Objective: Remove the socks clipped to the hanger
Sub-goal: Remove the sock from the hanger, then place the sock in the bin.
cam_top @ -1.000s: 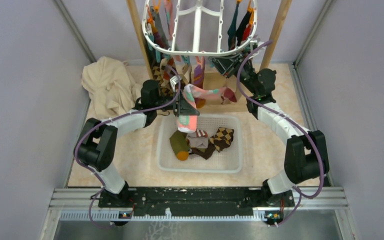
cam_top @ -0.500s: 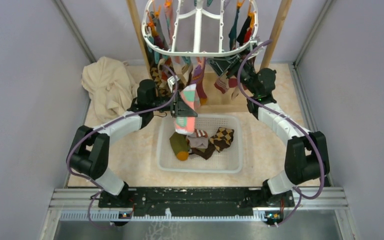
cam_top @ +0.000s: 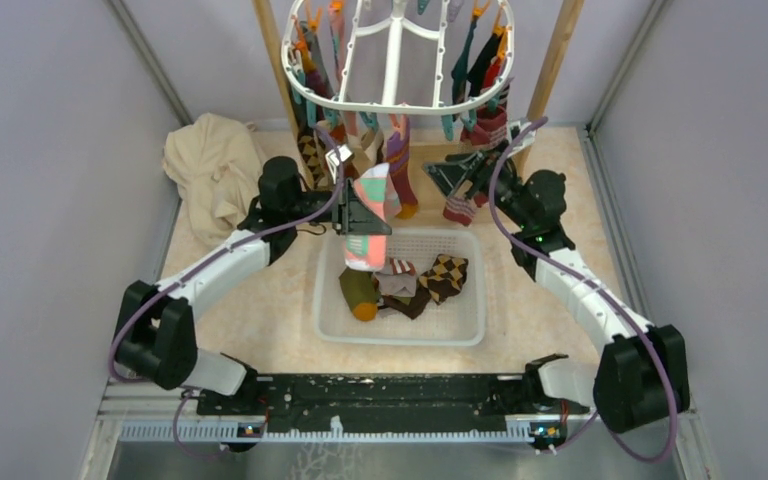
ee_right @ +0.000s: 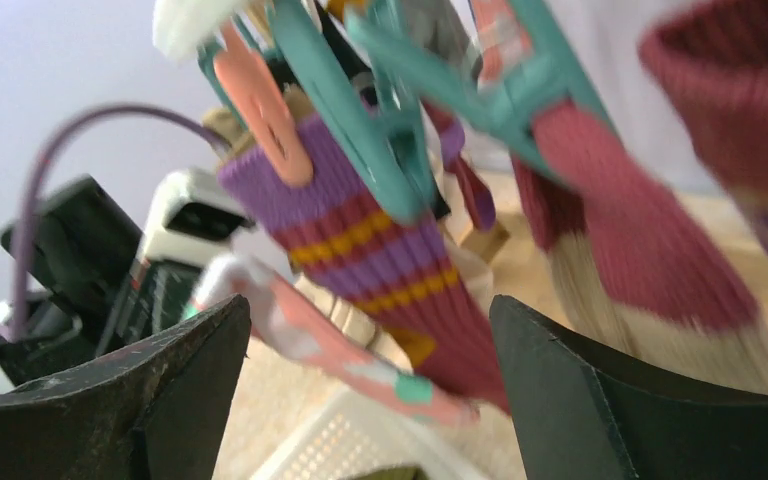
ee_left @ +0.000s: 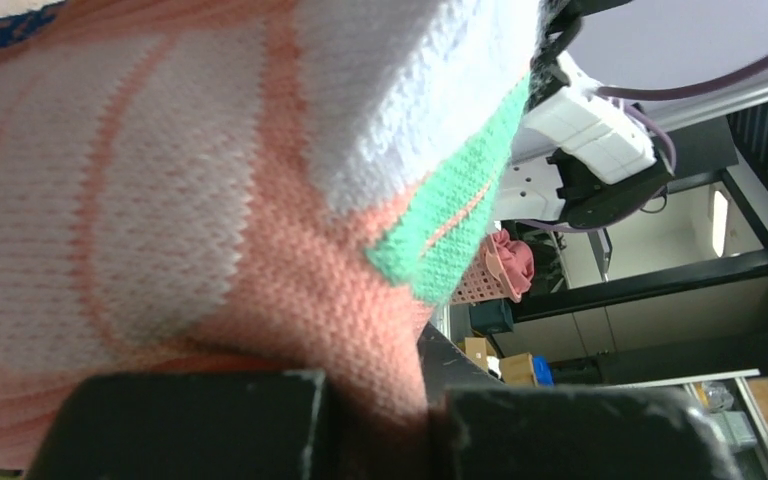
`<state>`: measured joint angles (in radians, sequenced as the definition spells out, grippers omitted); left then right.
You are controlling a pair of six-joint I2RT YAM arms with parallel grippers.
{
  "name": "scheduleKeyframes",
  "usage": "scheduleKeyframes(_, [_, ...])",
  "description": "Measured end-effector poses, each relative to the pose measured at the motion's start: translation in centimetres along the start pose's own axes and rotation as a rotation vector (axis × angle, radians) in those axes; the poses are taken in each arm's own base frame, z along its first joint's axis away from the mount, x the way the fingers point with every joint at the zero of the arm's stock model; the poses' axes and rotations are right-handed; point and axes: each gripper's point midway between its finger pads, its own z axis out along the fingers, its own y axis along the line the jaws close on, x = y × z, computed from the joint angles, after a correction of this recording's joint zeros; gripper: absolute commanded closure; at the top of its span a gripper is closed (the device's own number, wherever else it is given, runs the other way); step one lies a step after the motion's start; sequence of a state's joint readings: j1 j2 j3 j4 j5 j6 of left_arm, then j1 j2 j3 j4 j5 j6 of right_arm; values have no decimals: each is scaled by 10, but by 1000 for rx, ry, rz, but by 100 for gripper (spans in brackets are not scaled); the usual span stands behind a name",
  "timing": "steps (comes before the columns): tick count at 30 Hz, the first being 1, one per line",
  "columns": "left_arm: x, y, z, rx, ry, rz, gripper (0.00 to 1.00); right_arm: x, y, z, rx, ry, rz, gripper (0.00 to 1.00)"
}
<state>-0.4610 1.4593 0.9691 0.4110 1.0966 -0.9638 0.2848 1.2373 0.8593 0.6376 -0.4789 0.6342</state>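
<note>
The white oval hanger (cam_top: 397, 105) hangs at the top centre, and several socks (cam_top: 397, 165) are still clipped along its rim. My left gripper (cam_top: 358, 215) (ee_left: 380, 420) is shut on a pink, white and green sock (cam_top: 362, 250) (ee_left: 210, 200), which dangles over the basket. My right gripper (cam_top: 448, 176) (ee_right: 370, 400) stands open to the right of the hanger's front, with nothing between its fingers (ee_right: 160, 400). Just beyond them a purple striped sock (ee_right: 360, 220) hangs from an orange clip (ee_right: 360, 120), beside a maroon sock (ee_right: 610, 230) (cam_top: 458, 205).
A white mesh basket (cam_top: 335, 320) below the hanger holds several loose socks (cam_top: 410, 280). A beige cloth (cam_top: 215, 170) lies at the back left. Wooden posts (cam_top: 278, 70) (cam_top: 558, 50) flank the hanger. Grey walls close in on both sides.
The right gripper has opened and drawn back to the right. The pink sock, earlier stretched toward it, now hangs straight from the left gripper, which shifted slightly left. The hanger swung back.
</note>
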Motion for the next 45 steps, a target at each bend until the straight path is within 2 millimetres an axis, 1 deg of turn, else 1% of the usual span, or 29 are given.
scheduleKeyframes(2, [3, -12, -1, 11, 4, 17, 92, 12, -1, -14, 26, 31, 7, 10])
scheduleKeyframes(5, [10, -29, -4, 22, 13, 47, 92, 24, -1, -31, 60, 74, 8, 10])
scheduleKeyframes(9, [26, -43, -10, 25, 26, 72, 91, 27, 5, -47, 82, 108, -15, 9])
scheduleKeyframes(12, [43, -41, -16, 11, 35, 55, 91, 23, 12, -56, 87, 112, -39, 9])
scheduleKeyframes(16, [63, -31, -22, -19, 41, 6, 90, 23, 16, -64, 95, 122, -51, 9])
scheduleKeyframes(20, [74, -22, -26, -45, 39, -28, 88, 28, 14, -66, 106, 142, -44, 9])
scheduleKeyframes(22, [77, -16, -26, -58, 38, -40, 87, 30, 13, -67, 111, 150, -39, 9])
scheduleKeyframes(24, [82, -5, -26, -77, 42, -60, 83, 31, 13, -68, 111, 155, -36, 9])
scheduleKeyframes(26, [88, 9, -25, -94, 50, -85, 73, 31, 13, -68, 110, 155, -36, 8])
scheduleKeyframes(30, [107, 47, -23, -148, 81, -173, 54, 31, 17, -71, 108, 158, -35, 8])
scheduleKeyframes(32, [114, 62, -22, -174, 92, -201, 45, 31, 18, -74, 106, 156, -37, 8])
scheduleKeyframes(34, [118, 76, -22, -206, 99, -214, 39, 33, 18, -76, 106, 161, -33, 8])
scheduleKeyframes(36, [121, 86, -23, -244, 98, -213, 36, 37, 17, -78, 109, 170, -29, 8])
scheduleKeyframes(37, [122, 92, -24, -269, 99, -212, 28, 39, 16, -79, 111, 177, -25, 8])
scheduleKeyframes(38, [123, 98, -25, -296, 101, -209, 25, 42, 15, -79, 113, 182, -22, 8])
scheduleKeyframes(41, [121, 109, -27, -368, 97, -183, 23, 47, 14, -81, 113, 199, -13, 8])
scheduleKeyframes(45, [112, 121, -31, -480, 86, -133, 23, 49, 15, -81, 104, 207, -10, 9])
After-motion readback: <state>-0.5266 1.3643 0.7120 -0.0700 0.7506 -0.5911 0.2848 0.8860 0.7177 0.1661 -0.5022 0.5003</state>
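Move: The left hand, pointing right, already holds the freed pink patterned sock above the basket, whose middle is about 11 cm to its right, 1 cm back and 25 cm below; inside, the olive sock lies roughly 2 cm back beneath the hand, the grey striped one 9 cm to its right and level with it. From the open right hand the basket's middle is some 12 cm back, 12 cm left and 32 cm down; the hanging purple-striped sock is about 7 cm ahead, 11 cm left. The left hand draws the pink sock back about 7 cm with a small rise, then sinks some 18 cm into the basket over the olive sock, opening its fingers wide on the way down while they tip downward about 25 degrees and ease forward again. Meanwhile the right hand, empty and still wide open, backs off from the hanger by about 8 cm and sinks about 5 cm. ##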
